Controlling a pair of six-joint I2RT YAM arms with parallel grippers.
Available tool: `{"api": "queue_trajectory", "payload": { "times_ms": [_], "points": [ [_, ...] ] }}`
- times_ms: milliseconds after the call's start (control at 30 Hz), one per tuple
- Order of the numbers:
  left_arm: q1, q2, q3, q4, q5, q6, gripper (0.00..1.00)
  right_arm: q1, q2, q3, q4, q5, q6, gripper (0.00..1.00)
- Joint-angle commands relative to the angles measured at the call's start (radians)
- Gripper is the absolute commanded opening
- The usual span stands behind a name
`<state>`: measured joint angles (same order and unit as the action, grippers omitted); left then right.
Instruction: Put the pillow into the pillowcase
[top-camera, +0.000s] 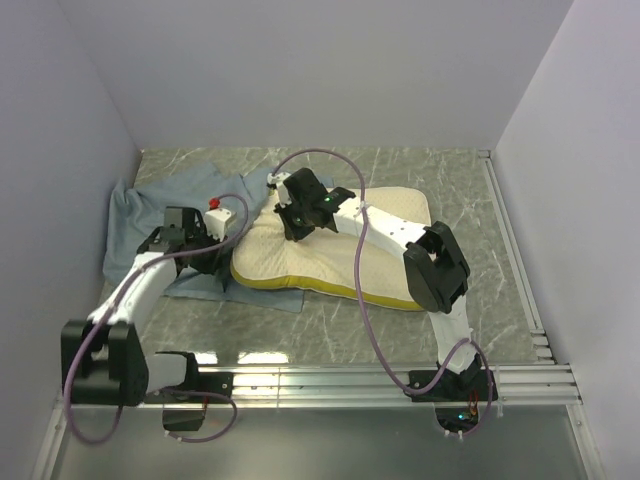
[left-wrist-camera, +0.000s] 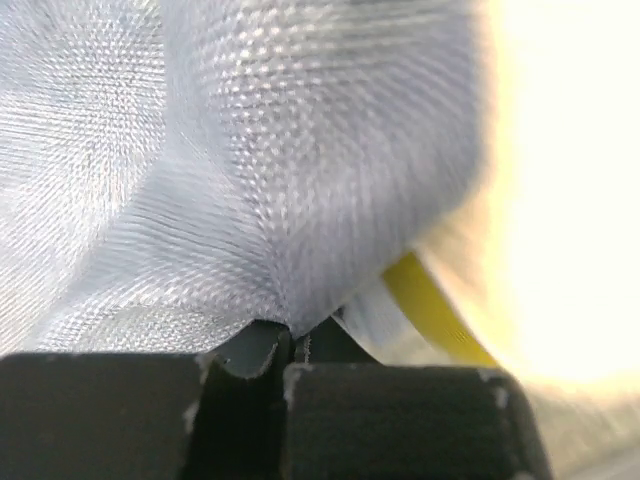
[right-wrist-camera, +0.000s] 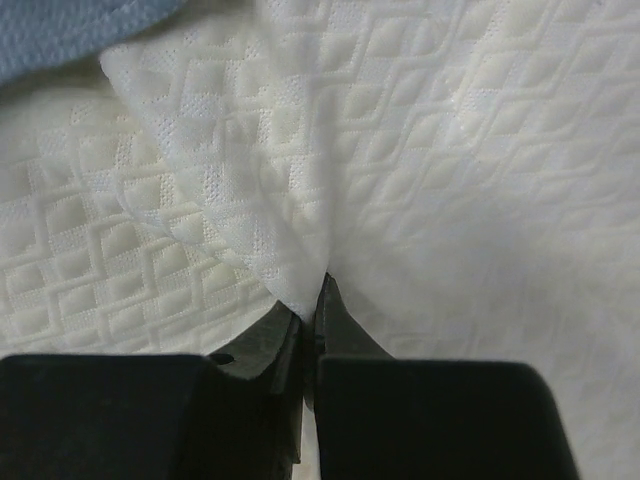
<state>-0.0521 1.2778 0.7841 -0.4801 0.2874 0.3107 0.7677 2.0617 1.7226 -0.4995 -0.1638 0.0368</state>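
The cream-white pillow (top-camera: 330, 262) with a yellow side edge lies across the middle of the table, its left end resting on the blue-grey pillowcase (top-camera: 150, 205). My left gripper (top-camera: 222, 262) is at the pillow's left end, shut on a fold of pillowcase fabric (left-wrist-camera: 250, 200); the pillow's yellow edge (left-wrist-camera: 430, 305) shows just to its right. My right gripper (top-camera: 290, 222) is on the pillow's top near its left end, shut on a pinched ridge of the quilted pillow cover (right-wrist-camera: 290, 250). A corner of the pillowcase (right-wrist-camera: 70, 30) shows at the top left of the right wrist view.
The pillowcase lies spread at the back left against the left wall. A small white box with a red button (top-camera: 220, 215) sits on the left arm. Walls enclose the table on the left, back and right; a metal rail (top-camera: 400, 378) runs along the near edge.
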Motion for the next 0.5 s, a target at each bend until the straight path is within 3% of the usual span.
{"api": "queue_trajectory", "payload": {
  "times_ms": [0, 200, 300, 467],
  "points": [
    [0.003, -0.152, 0.058, -0.176, 0.143, 0.074, 0.0, -0.002, -0.009, 0.078, 0.062, 0.059, 0.129, 0.0],
    [0.005, -0.244, 0.122, -0.354, 0.239, 0.168, 0.0, -0.002, 0.029, 0.123, 0.044, 0.141, 0.224, 0.0],
    [0.005, -0.168, 0.179, -0.47, 0.295, 0.244, 0.0, -0.001, 0.038, 0.155, 0.047, 0.153, 0.282, 0.0],
    [0.001, -0.101, 0.228, -0.529, 0.403, 0.306, 0.0, 0.008, 0.057, 0.201, 0.042, 0.211, 0.348, 0.0]
  ]
}}
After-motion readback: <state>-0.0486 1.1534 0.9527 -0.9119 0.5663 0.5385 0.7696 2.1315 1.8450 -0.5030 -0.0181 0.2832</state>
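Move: The left hand already grips the pillowcase's mouth edge; the pillow's near-left corner lies about 4 cm back and 5 cm to its right, slightly below, and the case's flat near hem about 11 cm right, 8 cm back and 5 cm down. The right hand already pinches the pillow's top cover; the case's far mouth edge is roughly 12 cm ahead, 6 cm left and 3 cm below, the near-left corner about 12 cm back and 11 cm left. With its fingers staying shut on the mouth edge, the left hand lifts the pillowcase quickly by about 7 cm while drawing it back some 6 cm and 3 to 4 cm to the right, around the pillow's near-left corner, turning clockwise nearly 20 degrees and easing down slightly at the end. The right hand keeps its pinch on the pillow and carries it forward about 3 cm and a little left and up, towards the far part of the case mouth, while its wrist turns clockwise some 15 degrees. ##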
